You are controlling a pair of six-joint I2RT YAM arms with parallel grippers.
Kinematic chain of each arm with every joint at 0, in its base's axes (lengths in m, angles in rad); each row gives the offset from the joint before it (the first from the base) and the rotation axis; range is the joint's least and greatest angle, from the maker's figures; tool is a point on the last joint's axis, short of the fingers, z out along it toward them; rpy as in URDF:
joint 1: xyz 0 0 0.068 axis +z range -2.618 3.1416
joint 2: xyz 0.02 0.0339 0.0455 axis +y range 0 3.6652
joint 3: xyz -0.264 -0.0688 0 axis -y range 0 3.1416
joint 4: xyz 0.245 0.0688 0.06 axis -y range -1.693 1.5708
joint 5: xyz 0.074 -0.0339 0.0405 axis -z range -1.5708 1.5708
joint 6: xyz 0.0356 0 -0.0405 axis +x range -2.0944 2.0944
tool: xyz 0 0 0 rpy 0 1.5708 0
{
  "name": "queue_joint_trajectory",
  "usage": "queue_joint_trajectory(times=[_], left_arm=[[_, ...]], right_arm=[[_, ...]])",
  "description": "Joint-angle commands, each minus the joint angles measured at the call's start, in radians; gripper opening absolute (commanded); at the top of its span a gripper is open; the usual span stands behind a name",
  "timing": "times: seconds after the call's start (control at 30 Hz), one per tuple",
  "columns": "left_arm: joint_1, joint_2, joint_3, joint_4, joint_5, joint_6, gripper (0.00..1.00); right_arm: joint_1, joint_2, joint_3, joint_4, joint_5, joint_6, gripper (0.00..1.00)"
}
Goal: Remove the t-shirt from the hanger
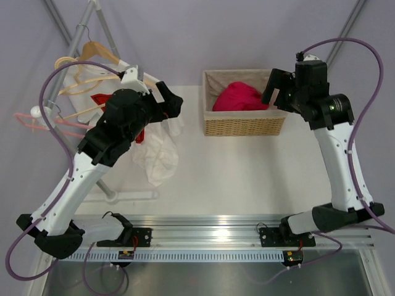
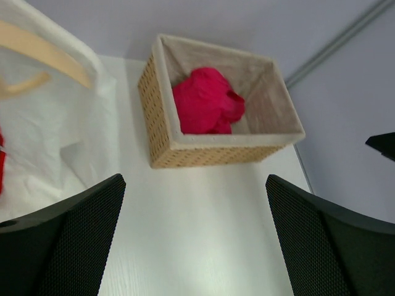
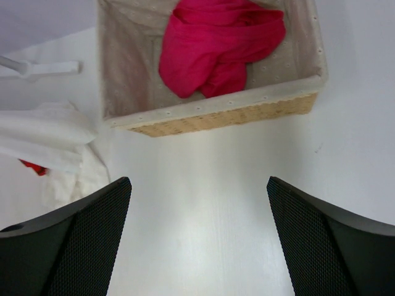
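Note:
The magenta-red t-shirt (image 1: 237,95) lies crumpled inside the wicker basket (image 1: 244,126) at the back of the table. It also shows in the left wrist view (image 2: 207,102) and the right wrist view (image 3: 219,46). The cream-yellow hanger (image 1: 86,83) hangs bare on the rack at the back left, among other hangers. My left gripper (image 1: 173,102) is open and empty, raised between the rack and the basket (image 2: 216,154). My right gripper (image 1: 278,89) is open and empty, raised at the basket's right end (image 3: 222,117).
A white t-shirt with a red logo (image 1: 157,154) hangs from a brown wooden hanger (image 1: 99,50) on the rack and drapes onto the table. A pink hanger (image 1: 37,120) sticks out at the far left. The rack's metal pole (image 1: 74,37) rises at the back left.

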Motion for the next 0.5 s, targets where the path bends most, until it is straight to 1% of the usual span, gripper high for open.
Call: queue_joint_trajectory(times=[0.0,0.03,0.07,0.1,0.13,0.17,0.2,0.27,0.3,0.33,0.4,0.47], left_arm=[[-0.023,-0.021,-0.066,0.145,0.207,-0.004,0.99],[-0.040,-0.033,-0.089,0.163,0.258,0.006,0.99],[-0.046,-0.044,-0.133,0.179,0.280,0.006,0.99],[-0.055,-0.062,-0.156,0.203,0.319,0.006,0.99],[-0.066,-0.070,-0.175,0.206,0.355,0.012,0.99],[-0.081,-0.079,-0.210,0.194,0.353,0.033,0.99],[-0.110,-0.102,-0.230,0.190,0.343,0.038,0.99],[-0.135,-0.136,-0.280,0.191,0.303,0.038,0.99],[-0.152,-0.156,-0.334,0.199,0.292,0.024,0.99],[-0.157,-0.197,-0.362,0.206,0.260,0.013,0.99],[-0.166,-0.228,-0.406,0.228,0.255,-0.014,0.99],[-0.172,-0.266,-0.451,0.230,0.231,-0.019,0.99]], right_arm=[[0.066,-0.175,-0.163,0.017,-0.096,0.080,0.99],[0.086,-0.226,-0.228,0.106,-0.104,0.097,0.99],[0.104,-0.272,-0.357,0.151,-0.104,0.160,1.00],[0.132,-0.359,-0.421,0.186,-0.105,0.197,1.00],[0.144,-0.403,-0.475,0.262,-0.130,0.223,1.00],[0.152,-0.470,-0.566,0.289,-0.143,0.264,0.99],[0.155,-0.496,-0.604,0.301,-0.186,0.281,0.99],[0.155,-0.535,-0.650,0.292,-0.219,0.265,1.00],[0.156,-0.559,-0.655,0.281,-0.257,0.247,0.99],[0.155,-0.570,-0.658,0.265,-0.262,0.242,1.00],[0.156,-0.593,-0.670,0.245,-0.218,0.262,0.99],[0.155,-0.590,-0.663,0.188,-0.173,0.262,1.00]])
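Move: The pink t-shirt lies in the basket, its middle about the basket's own: some 19 cm ahead of the right hand, 5 cm to its left and 29 cm below. From the left hand the shirt is about 24 cm ahead, 31 cm to the right and 33 cm below. The empty hanger, back on the rack, hangs roughly 25 cm to the left hand's left, 3 cm ahead and about level with it. The shirt and the hanger, both already let go, are left behind as both empty hands draw back, fingers staying wide open. The right backs away from the basket about 13 cm, sinking and drifting left some 5 cm each, its left side rolling up; the left goes down and back nearly 9 cm each and rightward away from the hanger, turning clockwise some 20 degrees. ##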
